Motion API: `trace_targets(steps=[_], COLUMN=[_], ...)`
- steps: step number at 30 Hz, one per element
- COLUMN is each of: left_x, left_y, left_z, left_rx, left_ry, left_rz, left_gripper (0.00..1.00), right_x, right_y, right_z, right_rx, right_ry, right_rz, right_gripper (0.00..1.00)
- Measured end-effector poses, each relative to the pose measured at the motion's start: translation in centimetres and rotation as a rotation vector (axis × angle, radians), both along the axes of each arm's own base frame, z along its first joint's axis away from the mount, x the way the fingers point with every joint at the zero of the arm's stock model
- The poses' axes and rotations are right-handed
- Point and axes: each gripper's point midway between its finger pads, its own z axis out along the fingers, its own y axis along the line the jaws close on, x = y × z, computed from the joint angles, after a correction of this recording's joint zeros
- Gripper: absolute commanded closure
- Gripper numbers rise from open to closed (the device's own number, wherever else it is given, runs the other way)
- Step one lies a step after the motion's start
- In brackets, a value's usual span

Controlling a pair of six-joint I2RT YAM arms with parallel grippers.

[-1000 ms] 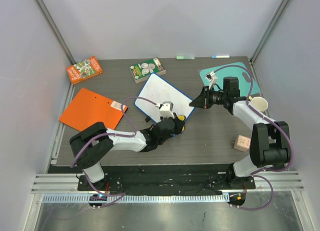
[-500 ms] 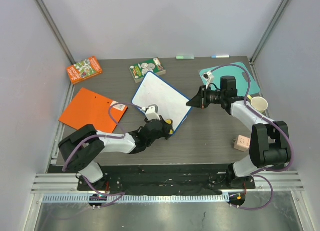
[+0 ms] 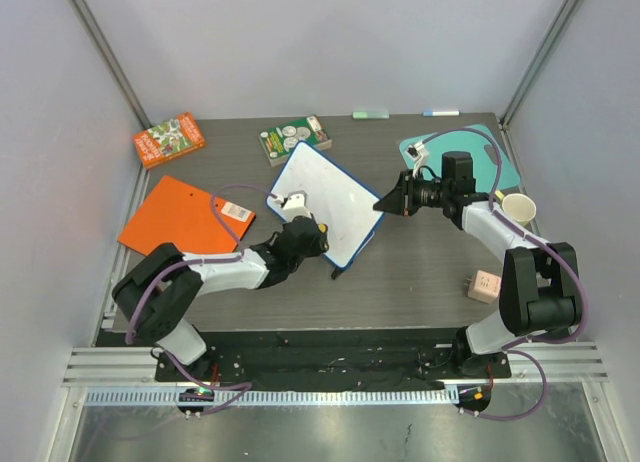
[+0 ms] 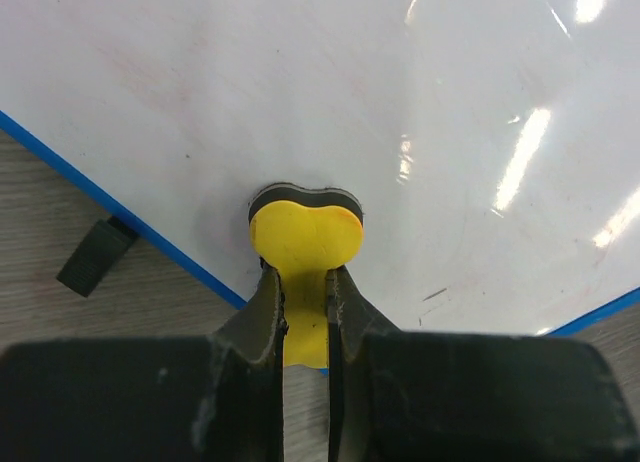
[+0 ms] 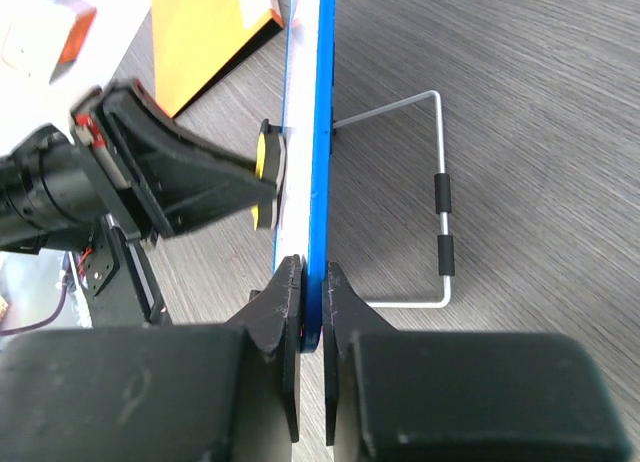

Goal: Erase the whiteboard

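The whiteboard (image 3: 335,197), white with a thin blue frame, stands tilted at the table's middle. Its wire stand (image 5: 440,212) shows behind it. My right gripper (image 3: 385,204) is shut on the frame at the board's right corner; in the right wrist view the blue edge (image 5: 322,132) runs between the jaws of that gripper (image 5: 312,292). My left gripper (image 4: 305,302) is shut on a yellow eraser (image 4: 305,237) with a dark felt side. The felt presses on the white face (image 4: 400,102) near the lower left edge, beside a black foot (image 4: 97,255). Faint smudges remain.
An orange board (image 3: 185,217) lies at the left and a teal cutting board (image 3: 470,152) at the back right. Two small boxes (image 3: 168,139) (image 3: 295,139) sit at the back, a paper cup (image 3: 518,208) and a pink block (image 3: 485,285) at the right.
My left gripper has slid the eraser leftward and away from me along the board's lower part. The board has shifted slightly left. The right gripper keeps its hold.
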Motion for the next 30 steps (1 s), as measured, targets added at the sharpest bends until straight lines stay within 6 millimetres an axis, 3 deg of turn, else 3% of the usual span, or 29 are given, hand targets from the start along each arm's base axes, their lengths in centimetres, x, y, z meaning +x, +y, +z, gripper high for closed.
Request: trace_targets(steps=[13, 15, 19, 24, 30], left_x=[3.9, 4.7, 7.6, 12.0, 16.8], left_y=[-0.7, -0.8, -1.1, 1.5, 8.3], left_z=[0.9, 2.0, 5.8, 10.3, 14.0], left_rx=[0.049, 0.057, 0.029, 0.012, 0.014], left_ry=[-0.018, -0.035, -0.112, -0.195, -0.234], left_rz=[-0.036, -0.040, -0.027, 0.047, 0.199], left_gripper=[1.00, 1.00, 1.00, 1.00, 1.00], right_x=[1.0, 1.0, 0.6, 0.4, 0.6], right_y=[-0.7, -0.6, -0.3, 0.1, 0.4], right_z=[0.1, 0.1, 0.2, 0.4, 1.6], right_rx=[-0.024, -0.023, -0.017, -0.014, -0.014], right_ry=[-0.023, -0.027, -0.031, -0.044, -0.053], right_rz=[-0.044, -0.036, -0.014, 0.012, 0.023], right_gripper=[0.99, 0.99, 0.98, 0.99, 0.99])
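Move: The left hand already has the yellow eraser against the whiteboard's near part; the tilted whiteboard's middle lies about 7 cm ahead of it, straight on and some 4 cm higher. The green book is roughly 22 cm ahead and 6 cm left, about 5 cm lower; the orange folder is 31 cm left and 1 cm ahead, also lower. From the right hand, pinching the whiteboard's corner, its middle lies about 13 cm left, level fore and aft, 4 cm lower. Left hand lifts the eraser off the whiteboard the right still pinches, about 17 cm forward, 14 up, finally left. ##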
